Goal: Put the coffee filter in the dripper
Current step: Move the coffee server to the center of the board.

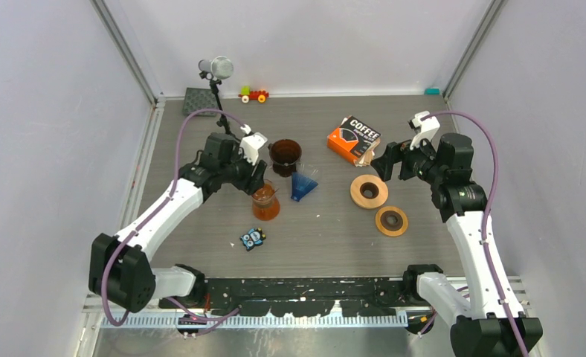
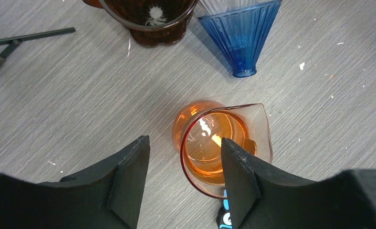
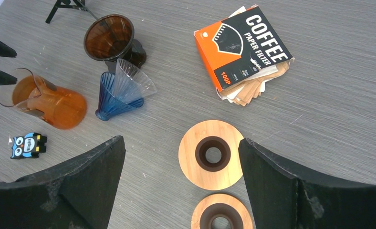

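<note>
The orange-and-black coffee filter box [image 1: 355,139] lies at the back right, with brown paper filters [image 3: 253,88] sticking out of its open end. A dark brown dripper [image 1: 285,155] stands upright mid-table. A blue ribbed dripper [image 1: 303,184] lies on its side beside it. My left gripper [image 2: 184,140] is open over an orange glass carafe [image 2: 210,143], one finger outside its rim and the other above its mouth, with gaps on both sides. My right gripper [image 3: 181,140] hangs wide open and empty above a wooden ring [image 3: 210,155], just in front of the box.
A second, smaller wooden ring [image 1: 391,221] lies nearer the front right. An owl toy [image 1: 253,239] sits in front of the carafe. A microphone on a tripod [image 1: 216,68] and a small toy car [image 1: 253,94] stand at the back left.
</note>
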Robot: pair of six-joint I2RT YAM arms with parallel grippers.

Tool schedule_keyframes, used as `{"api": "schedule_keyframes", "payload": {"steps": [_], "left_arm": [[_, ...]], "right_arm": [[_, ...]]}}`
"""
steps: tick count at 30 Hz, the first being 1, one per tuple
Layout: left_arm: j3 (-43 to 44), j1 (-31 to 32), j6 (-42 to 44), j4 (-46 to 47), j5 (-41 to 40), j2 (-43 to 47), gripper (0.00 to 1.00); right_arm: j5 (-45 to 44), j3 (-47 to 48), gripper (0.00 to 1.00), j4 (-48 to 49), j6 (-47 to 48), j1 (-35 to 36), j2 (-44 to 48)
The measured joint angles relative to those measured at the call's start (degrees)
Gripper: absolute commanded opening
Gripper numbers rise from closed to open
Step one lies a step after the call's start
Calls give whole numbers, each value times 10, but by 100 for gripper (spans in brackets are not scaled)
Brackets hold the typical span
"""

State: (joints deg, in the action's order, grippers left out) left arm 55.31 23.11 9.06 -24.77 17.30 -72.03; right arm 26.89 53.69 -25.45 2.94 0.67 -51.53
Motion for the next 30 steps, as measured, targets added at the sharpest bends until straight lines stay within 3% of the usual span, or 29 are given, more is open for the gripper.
{"api": "schedule_keyframes", "payload": {"steps": [14,30], "left_arm": [[0,5,19,-32,21,-41,13],[-24,22,33,-87,80,18,0]], "right_arm": [[3,0,93,-2,2,0,-6],[-19,3,93,-33,33,0,-21]]}}
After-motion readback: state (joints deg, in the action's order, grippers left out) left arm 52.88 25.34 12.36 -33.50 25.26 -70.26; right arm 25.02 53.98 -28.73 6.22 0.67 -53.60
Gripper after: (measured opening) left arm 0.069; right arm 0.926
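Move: The coffee server stands just under the open left fingers, its middle about 2 cm back, 3 cm right and 8 cm below them. From that hand, the owl toy lies roughly 11 cm back and 1 cm left, down on the board. The dripper is some 10 cm ahead and 9 cm right, the blue cup about 4 cm ahead and 13 cm right. From the right hand the server is some 32 cm left, 1 cm back and 18 cm lower. Down about 3 cm first, the left hand brings its fingers astride the coffee server's rim on the forward-left side and closes until they pinch the glass wall. Then it draws straight back some 5 cm, dragging the server by that wall away from the dripper, the wrist tipping down and turning clockwise roughly 10 degrees each. ##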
